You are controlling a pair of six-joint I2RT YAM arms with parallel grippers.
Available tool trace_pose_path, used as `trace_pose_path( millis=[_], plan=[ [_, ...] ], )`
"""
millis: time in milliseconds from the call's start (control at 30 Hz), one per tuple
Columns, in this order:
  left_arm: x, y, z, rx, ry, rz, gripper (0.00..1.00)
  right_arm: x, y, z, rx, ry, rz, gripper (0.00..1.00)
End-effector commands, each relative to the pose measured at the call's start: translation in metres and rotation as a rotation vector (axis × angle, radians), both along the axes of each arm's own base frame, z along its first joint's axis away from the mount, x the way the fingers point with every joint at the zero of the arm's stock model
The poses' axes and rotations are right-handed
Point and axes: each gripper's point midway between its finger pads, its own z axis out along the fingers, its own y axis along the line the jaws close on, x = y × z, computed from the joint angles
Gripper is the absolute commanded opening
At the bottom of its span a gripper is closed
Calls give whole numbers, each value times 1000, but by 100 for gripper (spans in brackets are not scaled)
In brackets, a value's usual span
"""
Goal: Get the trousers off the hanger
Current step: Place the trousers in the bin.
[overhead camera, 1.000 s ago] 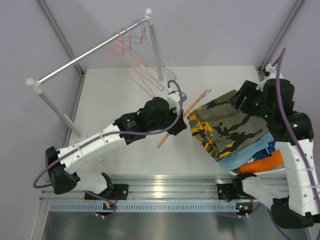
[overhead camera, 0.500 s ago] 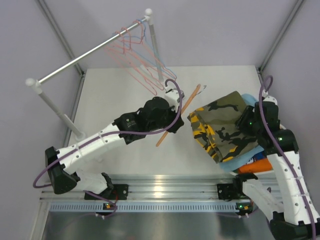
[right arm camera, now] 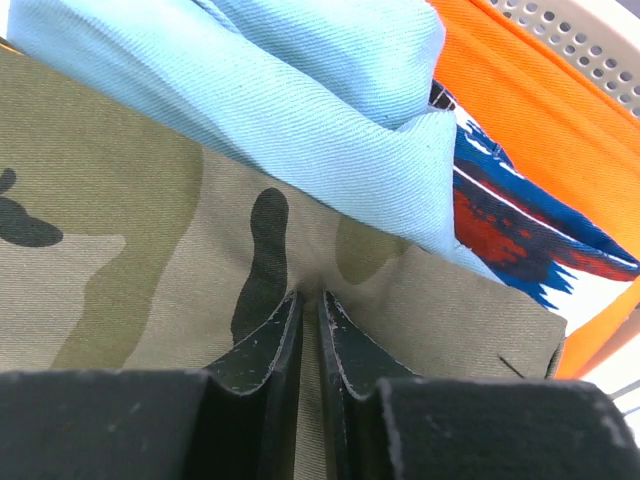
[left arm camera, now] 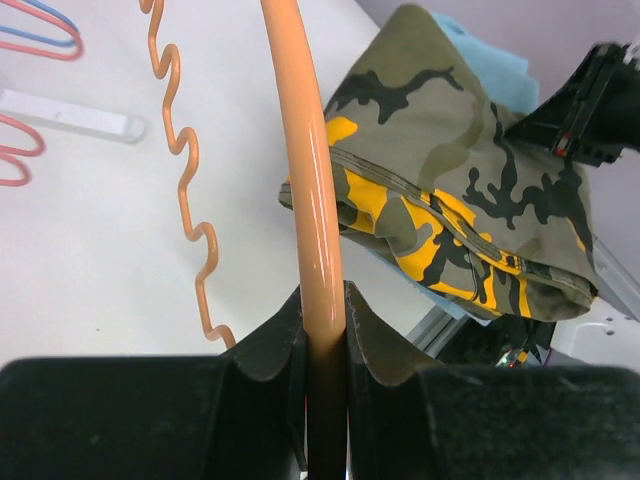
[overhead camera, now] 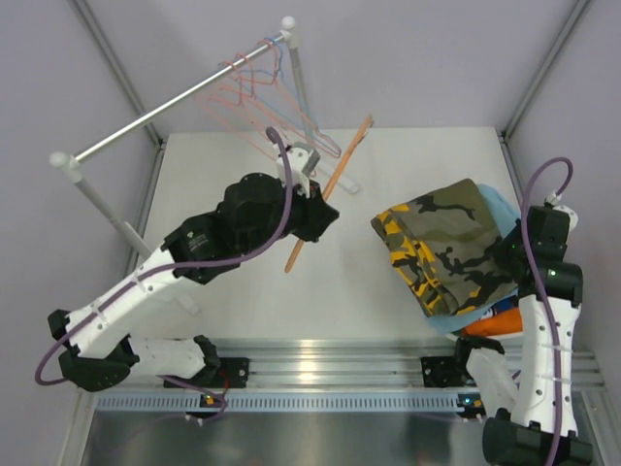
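My left gripper (left arm camera: 325, 310) is shut on the straight bar of an orange hanger (left arm camera: 305, 150), whose wavy wire hangs free to the left. In the top view the hanger (overhead camera: 344, 165) slants above the table, held by the left gripper (overhead camera: 320, 209) and apart from the trousers. The camouflage trousers (overhead camera: 446, 243) lie on top of a pile at the right. My right gripper (right arm camera: 311, 300) is shut on a fold of the camouflage cloth (right arm camera: 120, 250) at the pile's right edge (overhead camera: 512, 257). Light blue (right arm camera: 330, 90), blue-and-white patterned (right arm camera: 520, 240) and orange trousers (right arm camera: 540, 110) lie underneath.
A clothes rail (overhead camera: 165, 112) on two white posts stands at the back left, with several thin wire hangers (overhead camera: 267, 87) at its far end. A perforated white basket rim (right arm camera: 590, 40) shows beyond the pile. An aluminium rail (overhead camera: 320, 354) runs along the near edge.
The left arm has carried the orange hanger up and back-left, away from the trousers. The right gripper came down to the pile's right edge and closed on the camouflage cloth.
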Motion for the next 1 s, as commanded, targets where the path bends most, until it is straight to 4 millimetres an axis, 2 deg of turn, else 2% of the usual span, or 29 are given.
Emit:
trace_pose_path(
  millis=[0, 133, 167, 267, 333, 367, 433, 467, 633, 833, 867, 967],
  plan=[
    [-6, 31, 52, -92, -73, 66, 0, -11, -14, -8, -48, 72, -25, 11],
    [-20, 58, 80, -149, -88, 92, 0, -7, -13, -14, -36, 55, -32, 9],
    [-27, 72, 85, -168, -82, 107, 0, -5, -14, -13, -35, 43, -33, 9],
    [-45, 98, 95, -222, -77, 111, 0, -5, -16, -12, -50, 32, -37, 9],
    [-58, 106, 92, -232, -58, 78, 0, -5, -19, -10, -67, 30, -43, 9],
    [-67, 117, 98, -270, -53, 77, 0, -4, -19, -9, -71, 28, -43, 9],
    [-76, 127, 92, -278, -34, 74, 0, -2, -20, -7, -74, 15, -42, 9],
    [-82, 144, 96, -316, -31, 102, 0, -2, -21, -7, -76, 11, -46, 9],
    [-94, 200, 78, -346, 32, 256, 0, 0, -15, -7, -53, -17, -33, 8],
    [-86, 240, 48, -280, 94, 465, 0, 0, -11, -7, -35, -33, -25, 7],
    [-85, 247, 37, -248, 129, 515, 0, 1, -11, -6, -34, -38, -25, 7],
    [-76, 265, 30, -233, 133, 650, 0, 2, -10, -4, -33, -48, -25, 7]
  ],
)
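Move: The left hand grips the bare orange hanger; the near end of the clothes rail lies roughly 43 cm to its left and 9 cm ahead, about level. The pink and blue hangers hang 11 cm left, 20 cm ahead and some 5 cm lower. The right fingertips are already on the camouflage trousers, whose middle is about 12 cm left, 3 cm ahead and 4 cm below them; the bin's middle is 3 cm right, level fore and aft, 14 cm below. Still pinching the empty orange hanger, the left hand sweeps some 24 cm left and about 9 cm back towards the rail's near end, arching up about 9 cm, then sinking roughly 5 as it swings about 30 degrees, mostly counter-clockwise. The right hand stays with its nearly shut fingertips against the trousers over the bin. ##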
